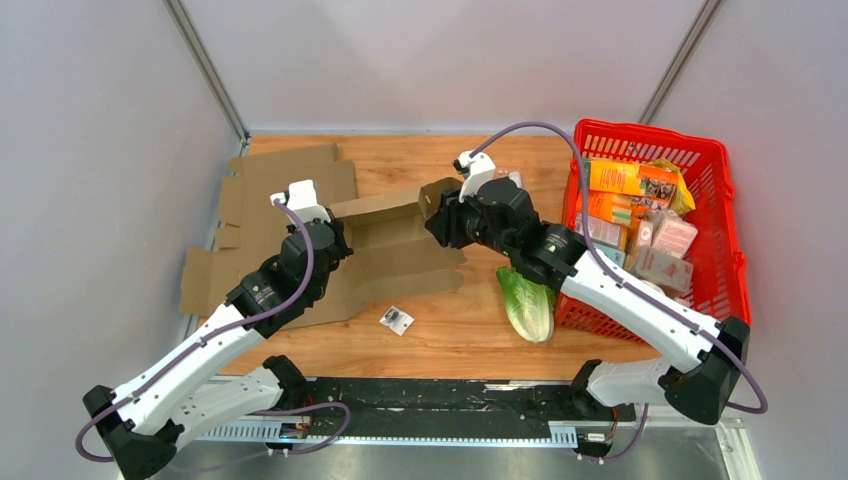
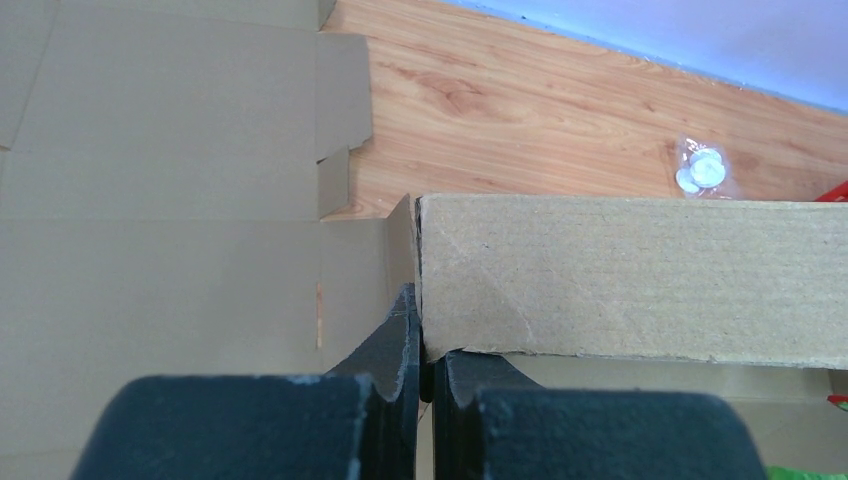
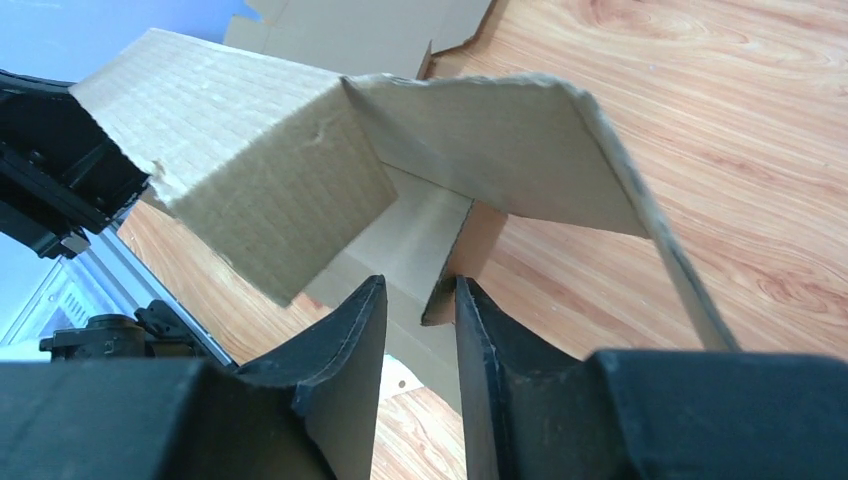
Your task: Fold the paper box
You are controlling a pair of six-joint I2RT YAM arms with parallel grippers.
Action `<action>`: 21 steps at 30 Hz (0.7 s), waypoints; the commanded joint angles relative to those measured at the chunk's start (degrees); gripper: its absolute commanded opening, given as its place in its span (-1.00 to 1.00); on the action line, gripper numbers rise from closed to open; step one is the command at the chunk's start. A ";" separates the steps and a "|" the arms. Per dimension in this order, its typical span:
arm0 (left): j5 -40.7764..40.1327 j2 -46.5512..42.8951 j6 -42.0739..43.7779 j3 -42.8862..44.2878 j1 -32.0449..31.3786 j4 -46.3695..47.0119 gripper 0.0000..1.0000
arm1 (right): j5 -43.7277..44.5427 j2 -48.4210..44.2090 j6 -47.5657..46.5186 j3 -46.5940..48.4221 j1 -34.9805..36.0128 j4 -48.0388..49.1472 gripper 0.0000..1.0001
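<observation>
The paper box [image 1: 400, 262] is a brown cardboard blank held partly folded above the wooden table, left of centre. One long side wall [image 2: 620, 270] stands raised. My left gripper [image 1: 338, 236] is shut on the left end of that wall, and the left wrist view shows the jaws [image 2: 428, 345] pinching the wall's lower corner. My right gripper [image 1: 438, 216] is at the wall's right end, where an end flap [image 3: 500, 150] is bent round. Its fingers [image 3: 420, 295] are parted, and a cardboard edge [image 3: 445, 290] rests against the inner face of the right finger only.
A red basket [image 1: 648, 128] full of packaged groceries stands at the right. A green lettuce [image 1: 527, 300] lies against its left side. A small packet [image 1: 397, 320] lies near the box's front edge. Another flat cardboard sheet [image 1: 290, 170] lies at the back left.
</observation>
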 commanded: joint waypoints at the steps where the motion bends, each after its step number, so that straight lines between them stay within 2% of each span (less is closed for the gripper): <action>1: 0.63 -0.81 -1.07 0.89 -0.22 1.14 -1.00 | 1.15 1.68 -1.34 0.39 1.46 4.70 -0.33; 5: 0.19 -0.64 -0.89 1.07 -0.22 0.70 -1.00 | -1.03 4.59 -1.61 1.18 2.08 4.88 -0.29; 8: 0.98 -0.72 -1.41 1.07 -0.22 0.53 -1.00 | -7.44 4.69 -0.82 2.32 1.73 3.04 -0.15; 10: 1.15 -0.90 -2.03 0.81 -0.22 0.17 -1.00 | -8.68 1.80 -1.25 1.89 0.50 0.75 -0.02; 14: 1.15 -1.95 -1.68 -1.56 -0.22 1.23 -1.00 | -8.87 -10.32 -7.84 -2.16 -1.52 -2.22 0.35; 18: 0.80 -2.83 1.12 -1.22 -0.22 0.96 -1.00 | -2.99 -14.81 -8.73 -0.58 -4.95 -10.23 0.37; 21: 1.85 -3.53 1.57 -0.87 -0.22 0.09 -1.00 | -4.10 -18.07 -8.56 -1.98 -10.30 -10.68 0.32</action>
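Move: The open box's double-creased right end flap lies close to the right hand, about 4 cm ahead, 1 cm to its left and roughly level; the box middle is some 8 cm to this hand's left, 1 cm back and 4 cm below. On the table, roughly 25 cm below, the lettuce lies 17 cm right and 8 cm back, the white label 10 cm left and 12 cm back. From the left hand, the flap is about 19 cm right, 2 cm ahead. The right hand first dips about 3 cm left and down towards the open right end of the box, then reverses and draws quickly away from the box and its end flap, some 9 cm to the right and 8 cm up with a little pull back, the fingers spreading to about twice their opening. Meanwhile the left hand keeps its pinch on the box's far left top corner, nearly still, sinking only about a centimetre. ##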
